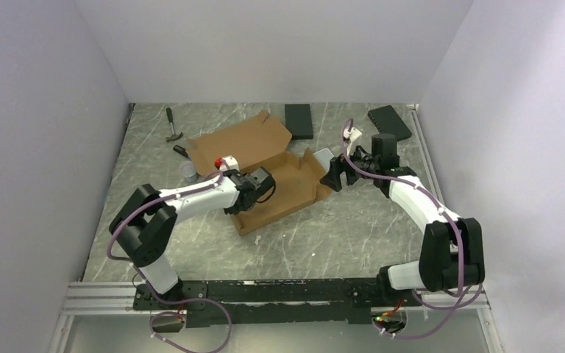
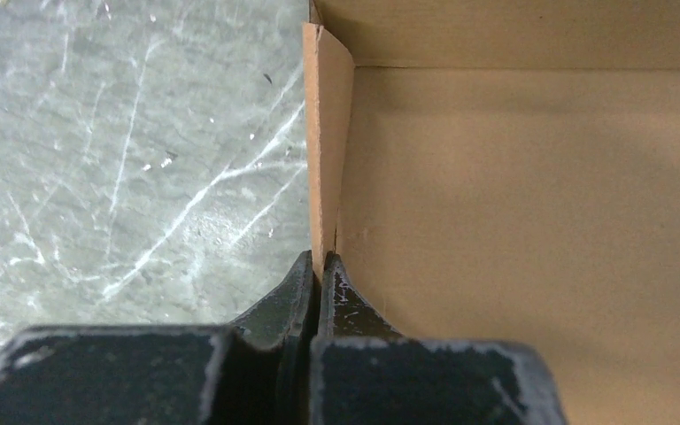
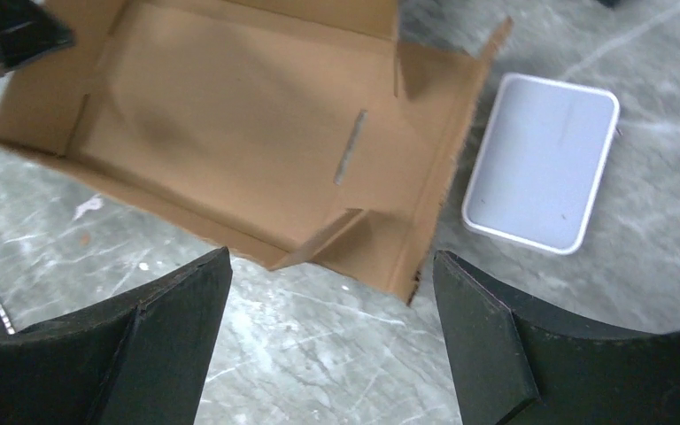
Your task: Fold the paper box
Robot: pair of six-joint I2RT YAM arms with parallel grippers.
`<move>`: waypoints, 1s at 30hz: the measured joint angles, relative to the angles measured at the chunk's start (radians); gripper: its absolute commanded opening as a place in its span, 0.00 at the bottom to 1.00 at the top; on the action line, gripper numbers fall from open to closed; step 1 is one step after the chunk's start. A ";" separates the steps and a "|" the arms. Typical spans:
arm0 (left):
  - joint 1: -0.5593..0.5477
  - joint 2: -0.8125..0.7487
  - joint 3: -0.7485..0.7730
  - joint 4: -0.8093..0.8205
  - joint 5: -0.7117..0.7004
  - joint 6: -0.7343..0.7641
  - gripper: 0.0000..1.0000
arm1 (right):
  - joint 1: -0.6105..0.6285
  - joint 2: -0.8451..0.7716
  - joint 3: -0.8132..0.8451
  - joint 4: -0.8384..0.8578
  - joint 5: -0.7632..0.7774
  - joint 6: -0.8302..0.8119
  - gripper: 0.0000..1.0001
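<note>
The paper box (image 1: 294,180) lies mid-table as a shallow brown cardboard tray with its lid flap (image 1: 239,140) spread flat behind it. My left gripper (image 1: 254,193) is shut on the tray's upright side wall (image 2: 328,133) at the left end. In the left wrist view the two fingers pinch that thin wall, with the left gripper (image 2: 320,262) at its near end and the box floor (image 2: 513,204) to the right. My right gripper (image 1: 338,176) hangs open over the box's right end. In the right wrist view the right gripper (image 3: 329,258) spans bare table just below the box (image 3: 230,115) corner.
A translucent white case (image 3: 540,164) lies right beside the box's right end (image 1: 322,157). Two black slabs (image 1: 299,120) (image 1: 390,121) rest at the back. A hammer (image 1: 173,126) and a small clear cup (image 1: 187,170) sit at the back left. White walls enclose the grey marbled table.
</note>
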 measured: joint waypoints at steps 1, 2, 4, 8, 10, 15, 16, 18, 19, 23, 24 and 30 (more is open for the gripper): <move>-0.011 0.014 0.000 -0.010 -0.008 -0.025 0.00 | 0.000 0.013 0.001 0.001 0.026 0.002 0.87; -0.022 0.029 0.000 -0.020 -0.015 -0.049 0.00 | 0.001 0.028 0.001 0.003 0.050 0.006 0.87; -0.040 0.050 0.000 -0.029 -0.031 -0.081 0.00 | 0.006 0.052 0.001 0.007 0.084 0.008 0.86; -0.064 0.062 -0.001 -0.035 -0.050 -0.106 0.00 | 0.026 0.114 0.009 0.011 0.150 0.007 0.78; -0.072 0.062 -0.006 -0.026 -0.054 -0.106 0.00 | 0.037 0.150 0.023 0.013 0.167 0.006 0.76; -0.080 0.055 -0.032 0.010 -0.067 -0.104 0.00 | 0.066 0.201 0.039 0.023 0.209 0.008 0.69; -0.081 0.053 -0.036 0.013 -0.068 -0.104 0.00 | 0.071 0.208 0.045 0.029 0.222 0.008 0.67; -0.081 0.051 -0.038 0.016 -0.069 -0.104 0.00 | 0.079 0.231 0.067 0.035 0.244 0.010 0.62; -0.081 0.051 -0.038 0.016 -0.069 -0.104 0.01 | 0.083 0.248 0.084 0.038 0.254 0.012 0.60; -0.082 0.050 -0.038 0.015 -0.069 -0.105 0.03 | 0.092 0.311 0.134 0.062 0.300 0.019 0.54; -0.082 0.050 -0.038 0.015 -0.070 -0.106 0.04 | 0.094 0.319 0.136 0.064 0.306 0.019 0.52; -0.087 0.047 -0.043 0.015 -0.074 -0.118 0.14 | 0.096 0.330 0.136 0.066 0.330 0.027 0.33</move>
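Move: Beyond and below the right hand lies the box's right end wall, its middle about 9 cm ahead, 2 cm left and 11 cm down. The white tray is some 13 cm ahead and 1 cm right, 14 cm down; the box floor's middle is 2 cm ahead, 13 cm left and 13 cm down. The left hand already pinches the left end wall at its fingertips; from it the right end wall lies roughly 12 cm ahead and 24 cm right, 4 cm down. Sinking about 8 cm and reaching some 6 cm forward, the right hand comes down over the box's right end wall, dropping first and then pushing out. It turns about 15 degrees, partly clockwise, while its wide-open fingers close to under half, ending astride the wall. The left hand keeps its pinch, settles 2 cm down and slightly back and right, then holds. ##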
